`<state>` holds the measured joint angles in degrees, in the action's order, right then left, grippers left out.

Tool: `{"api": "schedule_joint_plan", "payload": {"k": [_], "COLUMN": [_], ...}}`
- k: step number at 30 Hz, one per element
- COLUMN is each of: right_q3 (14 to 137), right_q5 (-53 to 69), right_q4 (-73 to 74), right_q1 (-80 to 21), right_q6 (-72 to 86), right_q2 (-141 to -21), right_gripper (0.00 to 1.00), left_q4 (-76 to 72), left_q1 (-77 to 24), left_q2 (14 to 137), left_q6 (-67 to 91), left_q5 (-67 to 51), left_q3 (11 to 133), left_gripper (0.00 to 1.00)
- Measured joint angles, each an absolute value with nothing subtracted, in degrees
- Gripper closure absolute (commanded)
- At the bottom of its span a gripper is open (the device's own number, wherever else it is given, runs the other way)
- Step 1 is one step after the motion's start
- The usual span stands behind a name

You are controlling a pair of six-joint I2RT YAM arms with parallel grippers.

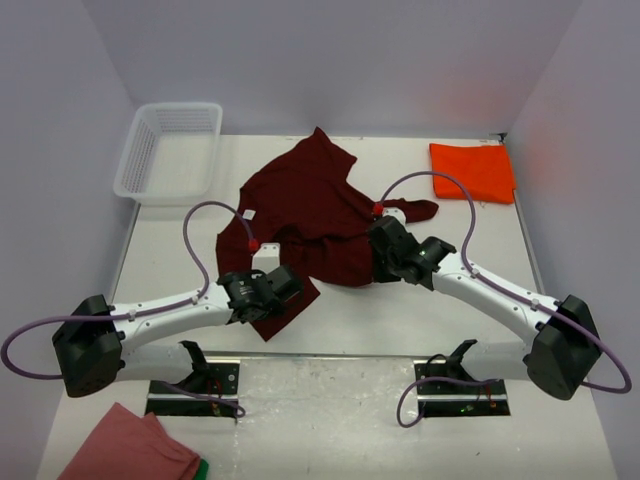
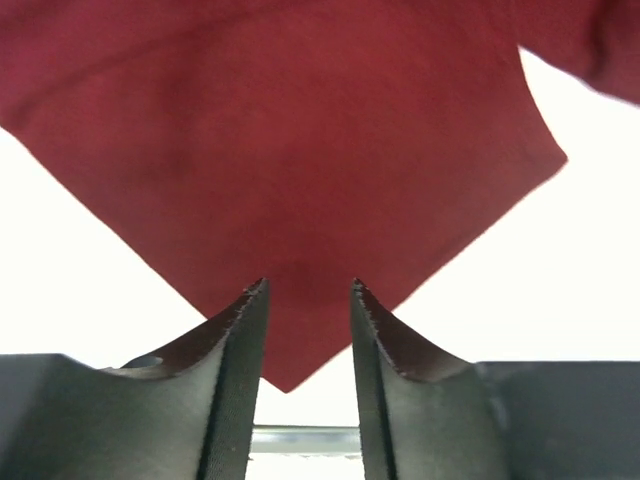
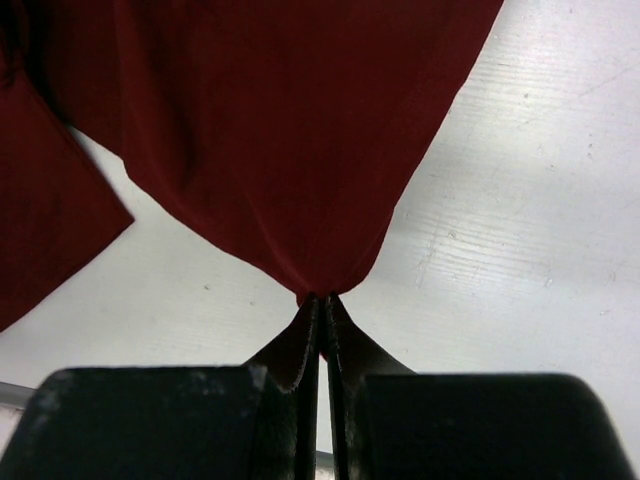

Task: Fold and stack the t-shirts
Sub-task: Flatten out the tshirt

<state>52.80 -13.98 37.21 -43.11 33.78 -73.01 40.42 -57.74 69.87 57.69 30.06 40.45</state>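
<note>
A dark maroon t-shirt [image 1: 310, 205] lies crumpled and spread out in the middle of the table. One corner of it [image 2: 300, 150] points at my left gripper [image 2: 308, 290], which stands open at the shirt's near-left corner [image 1: 287, 285]; the fabric tip lies loose between the parted fingers. My right gripper [image 3: 322, 298] is shut on a pinch of the maroon t-shirt's near-right hem [image 3: 270, 130], by the shirt's right side [image 1: 380, 243]. An orange-red t-shirt [image 1: 473, 170] lies folded flat at the back right, away from both grippers.
A white mesh basket [image 1: 168, 150] stands at the back left. A salmon-pink cloth with a green edge [image 1: 130, 445] lies at the near left, in front of the arm bases. Bare table [image 1: 400, 310] shows near the shirt's front edge.
</note>
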Motion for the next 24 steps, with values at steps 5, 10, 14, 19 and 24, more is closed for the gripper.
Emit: {"api": "schedule_joint_plan", "payload": {"k": [5, 10, 14, 19, 24], "right_q3": [52.8, 52.7, 52.2, 52.0, 52.0], "right_q5": [-14.0, -13.9, -13.9, -13.8, -13.8], "right_q4": [37.2, 37.2, 37.2, 37.2, 37.2], "right_q1": [-43.1, -43.1, -43.1, -43.1, -43.1], "right_q6": [33.8, 33.8, 33.8, 33.8, 33.8], "right_q2": [-73.0, -73.0, -73.0, -73.0, -72.9], "right_gripper": [1.00, 1.00, 1.00, 1.00, 1.00], "left_q4": [39.2, 40.7, 43.4, 47.7, 50.1], "left_q1": [-59.7, -62.4, -64.8, -67.6, -68.0], "left_q2": [70.0, 70.2, 70.4, 70.3, 68.6], "left_q6": [59.4, 63.0, 66.8, 71.4, 74.0], "left_q5": [26.5, 24.8, 24.4, 24.1, 23.9], "left_q3": [39.1, 37.6, 37.6, 37.6, 36.6], "left_gripper": [0.58, 0.61, 0.61, 0.61, 0.59]}}
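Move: The t-shirt's near corner, which points at the table's front edge, lies about 8 cm back from the left gripper, 1 cm to its left and some 6 cm below. The shirt's other near corner is roughly 2 cm ahead and 12 cm to the right of the gripper. The table's front edge runs about 12 cm behind it. From the right gripper, the near corner lies about 15 cm back and 27 cm to the left. Draw the left gripper back about 7 cm towards the table's front edge and sink it some 2.5 cm, easing off as it comes over the t-shirt's near corner. Tip the fingers about 10 degrees further down and leave them part open, still short of a grip. Keep the right gripper shut on its pinch of shirt, nearly still. ##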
